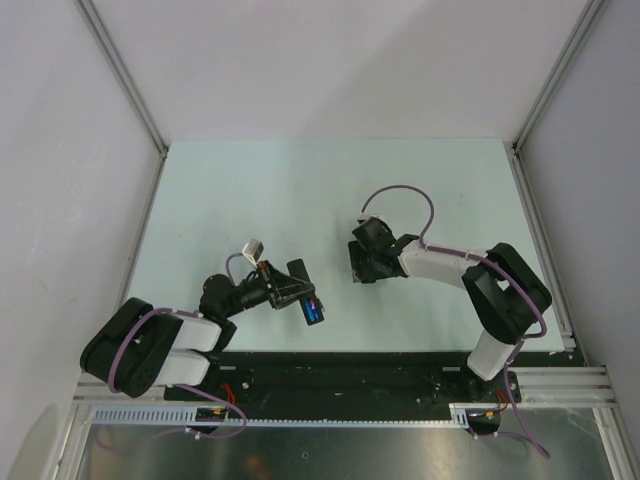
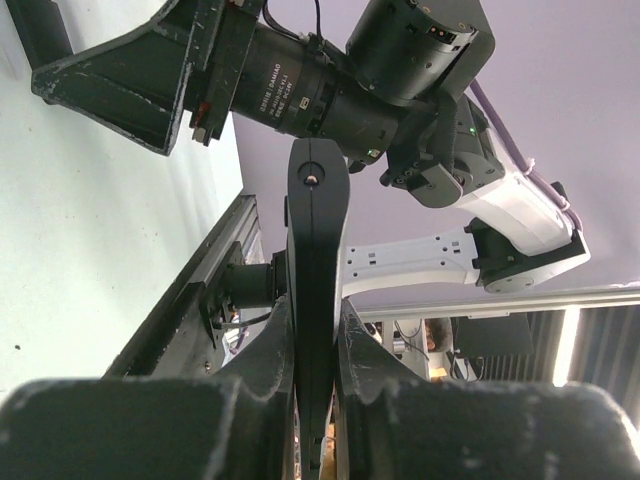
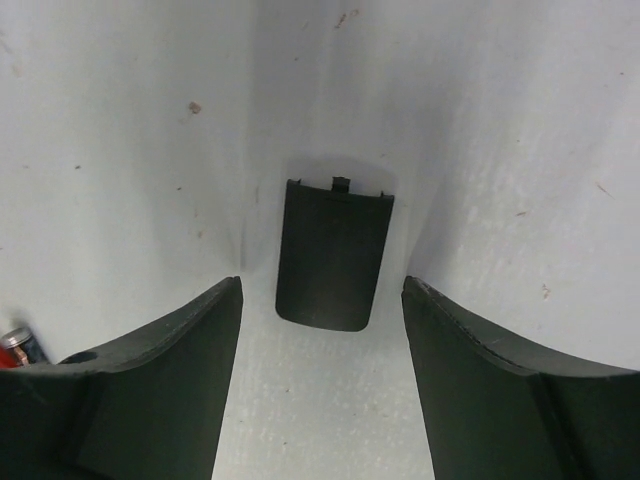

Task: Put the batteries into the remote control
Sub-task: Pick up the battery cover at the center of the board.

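My left gripper (image 1: 289,291) is shut on the remote control (image 1: 303,292), a slim black bar held above the table's near side. Bright blue batteries (image 1: 315,312) show in the remote's near end. In the left wrist view the remote control (image 2: 317,240) stands edge-on, clamped between the fingers of the left gripper (image 2: 315,325). My right gripper (image 1: 361,267) points down at mid-table, open. In the right wrist view the right gripper (image 3: 322,290) straddles a small flat black cover (image 3: 333,240) lying on the table, without touching it. A red and blue battery (image 3: 18,345) peeks out beside the left finger.
The pale green table (image 1: 300,190) has white walls at the back and both sides. A black mounting rail (image 1: 340,375) runs along the near edge under both arm bases. The right arm's purple cable (image 1: 400,195) loops above its wrist.
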Available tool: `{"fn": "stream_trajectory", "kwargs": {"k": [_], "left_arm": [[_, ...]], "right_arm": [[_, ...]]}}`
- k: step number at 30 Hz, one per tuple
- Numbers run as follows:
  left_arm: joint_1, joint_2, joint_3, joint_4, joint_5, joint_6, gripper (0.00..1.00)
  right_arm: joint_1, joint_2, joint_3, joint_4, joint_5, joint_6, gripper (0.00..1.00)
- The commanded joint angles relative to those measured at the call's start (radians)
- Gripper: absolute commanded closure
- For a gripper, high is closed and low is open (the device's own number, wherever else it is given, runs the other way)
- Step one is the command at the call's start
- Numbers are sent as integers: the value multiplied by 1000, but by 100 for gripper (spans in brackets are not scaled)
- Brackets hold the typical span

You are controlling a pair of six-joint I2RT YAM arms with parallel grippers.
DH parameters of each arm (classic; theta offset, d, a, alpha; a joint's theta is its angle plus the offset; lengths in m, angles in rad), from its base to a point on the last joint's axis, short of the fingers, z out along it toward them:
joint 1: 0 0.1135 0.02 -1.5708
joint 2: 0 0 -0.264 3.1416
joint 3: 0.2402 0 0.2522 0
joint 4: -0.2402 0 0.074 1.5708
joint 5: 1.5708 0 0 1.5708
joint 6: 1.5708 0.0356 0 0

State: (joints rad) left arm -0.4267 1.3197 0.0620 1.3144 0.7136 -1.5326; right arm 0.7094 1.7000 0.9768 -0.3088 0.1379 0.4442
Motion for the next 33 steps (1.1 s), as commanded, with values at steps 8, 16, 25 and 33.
{"fn": "stream_trajectory", "kwargs": {"k": [8,16,25,33], "left_arm": [[6,-20,-10,244,12,25,100],[6,-17,-7,244,15,23,100],[6,-11,2,243,6,20,100],[-4,39,44,244,-39,11,100]], "right_arm": [[45,90,77,-127,178,39,37],[55,127,80,-138,143,53,51],[47,116,80,-162,111,22,81],[35,-34,80,-266,80,-28,99]]}}
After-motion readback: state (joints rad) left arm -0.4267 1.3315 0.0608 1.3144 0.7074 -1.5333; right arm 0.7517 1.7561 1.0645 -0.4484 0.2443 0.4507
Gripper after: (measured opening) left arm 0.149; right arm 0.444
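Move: The battery cover lies flat almost exactly between the right hand's open fingers, about 1 cm ahead of and 1 cm below the hand point. The loose batteries lie on the board roughly 10 cm to this hand's left and 5 cm back. The remote is held up some 12 cm to its left, 9 cm back and 13 cm higher. From the left hand the cover is about 10 cm ahead, 13 cm to the right and 14 cm below. The right hand's fingers close from both sides and pinch the battery cover by its long edges. Beforehand the hand eases about 0.5 cm down and forward, first swaying about 1 cm right and back, while its fingers tilt some 5 to 10 degrees closer to upright. It then stays in place as they close, and at the very end starts back and to the right, about 1 cm. The left hand keeps holding the remote still. ##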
